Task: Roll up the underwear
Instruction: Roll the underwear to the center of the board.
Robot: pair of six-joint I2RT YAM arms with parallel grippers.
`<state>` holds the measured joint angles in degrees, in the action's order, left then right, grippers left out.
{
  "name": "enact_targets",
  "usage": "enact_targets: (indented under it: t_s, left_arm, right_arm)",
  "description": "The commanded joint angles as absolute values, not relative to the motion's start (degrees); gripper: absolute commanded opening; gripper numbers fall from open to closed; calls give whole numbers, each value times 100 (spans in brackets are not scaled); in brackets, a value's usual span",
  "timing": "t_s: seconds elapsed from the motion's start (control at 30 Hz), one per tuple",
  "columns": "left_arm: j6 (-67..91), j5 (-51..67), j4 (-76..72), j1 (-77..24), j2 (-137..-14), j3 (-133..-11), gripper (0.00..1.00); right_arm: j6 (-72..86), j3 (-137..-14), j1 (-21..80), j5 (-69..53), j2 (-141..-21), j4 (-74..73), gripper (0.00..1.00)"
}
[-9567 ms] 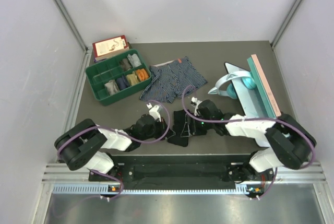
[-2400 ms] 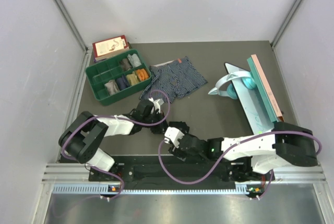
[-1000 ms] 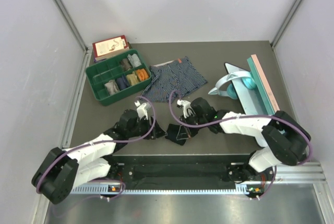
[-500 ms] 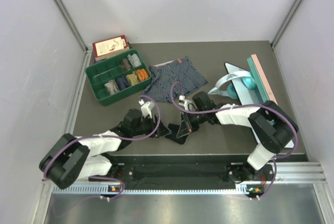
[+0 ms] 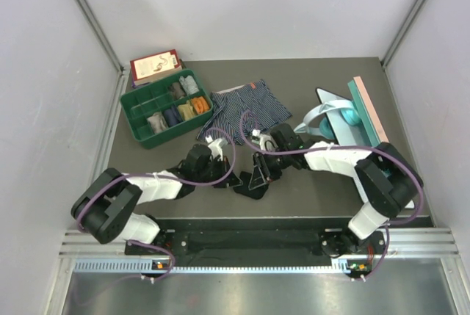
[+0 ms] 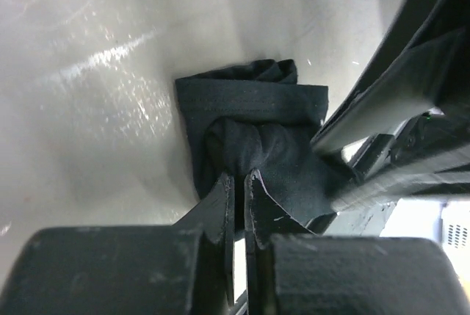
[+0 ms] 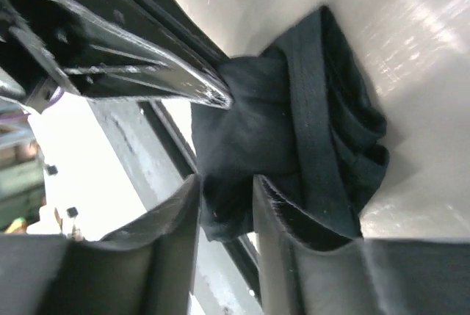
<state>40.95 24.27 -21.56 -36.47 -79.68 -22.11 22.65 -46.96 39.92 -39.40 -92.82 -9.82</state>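
Observation:
The black underwear [image 5: 245,184] lies bunched in a partly rolled bundle near the table's front edge, between my two grippers. My left gripper [image 5: 226,177] is at its left side, and in the left wrist view [image 6: 239,180] its jaws are nearly closed on a thin fold of the black cloth [image 6: 257,109]. My right gripper [image 5: 257,175] is at its right side, and in the right wrist view [image 7: 226,192] its jaws are open over the bundle [image 7: 323,109]. The striped underwear [image 5: 246,113] with its orange waistband lies flat further back, untouched.
A green divider tray [image 5: 125,106] holding several rolled cloths stands at the back left, with a red book [image 5: 156,64] behind it. A teal and pink board [image 5: 367,120] and a pale blue curved object [image 5: 323,118] lie at the right.
Both grippers have stayed at the black bundle. The left gripper has shifted a little right and away from the front edge. The left arm's elbow has swung back.

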Motion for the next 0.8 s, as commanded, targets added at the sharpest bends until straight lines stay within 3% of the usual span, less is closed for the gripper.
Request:
enact_targets:
  t_s: [0.0, 0.03, 0.13, 0.23, 0.77]
  left_arm:
    - [3639, 2197, -1109, -3656, -8340, -2723, 0]
    - [3569, 2223, -1038, -3656, -8402, -2786, 0]
    - [3472, 2346, -809, -3656, -8622, -2979, 0]
    - [3411, 2373, -686, -3656, -8710, -3067, 0]
    - [3322, 2338, -422, -3656, -8692, -3208, 0]
  right_arm:
    - [1828, -5036, 3763, -3551, -8719, -1450, 46]
    - [1802, -5045, 3718, -3551, -8658, -1450, 54]
    - [1705, -5036, 3499, -3490, -8464, -1406, 64]
    - [1653, -4966, 3332, -3480, -8516, -1232, 69]
    - [1784, -4403, 3401, -3902, -9413, -194, 76]
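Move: Close over the right part of the rolled underwear, the right hand has its middle about 3 cm ahead, 2 cm to the left and 2 cm below. The striped boxers lie some 24 cm ahead and 3 cm left of this hand, the headphones roughly 22 cm ahead and 22 cm to its right. From the left hand, already shut on the roll's left side, the underwear's middle is about 3 cm right and 1 cm below. Swinging forward and a little right in a low arc, the part-open right hand rises about 3 cm, then sinks to slightly below its starting height, ending some 4 cm farther out. Its fingers spread wide, to straddle the underwear's waistband end, one on the near side and one on the far side. The left hand keeps its fingers shut on the cloth, easing barely a centimetre down and right. ##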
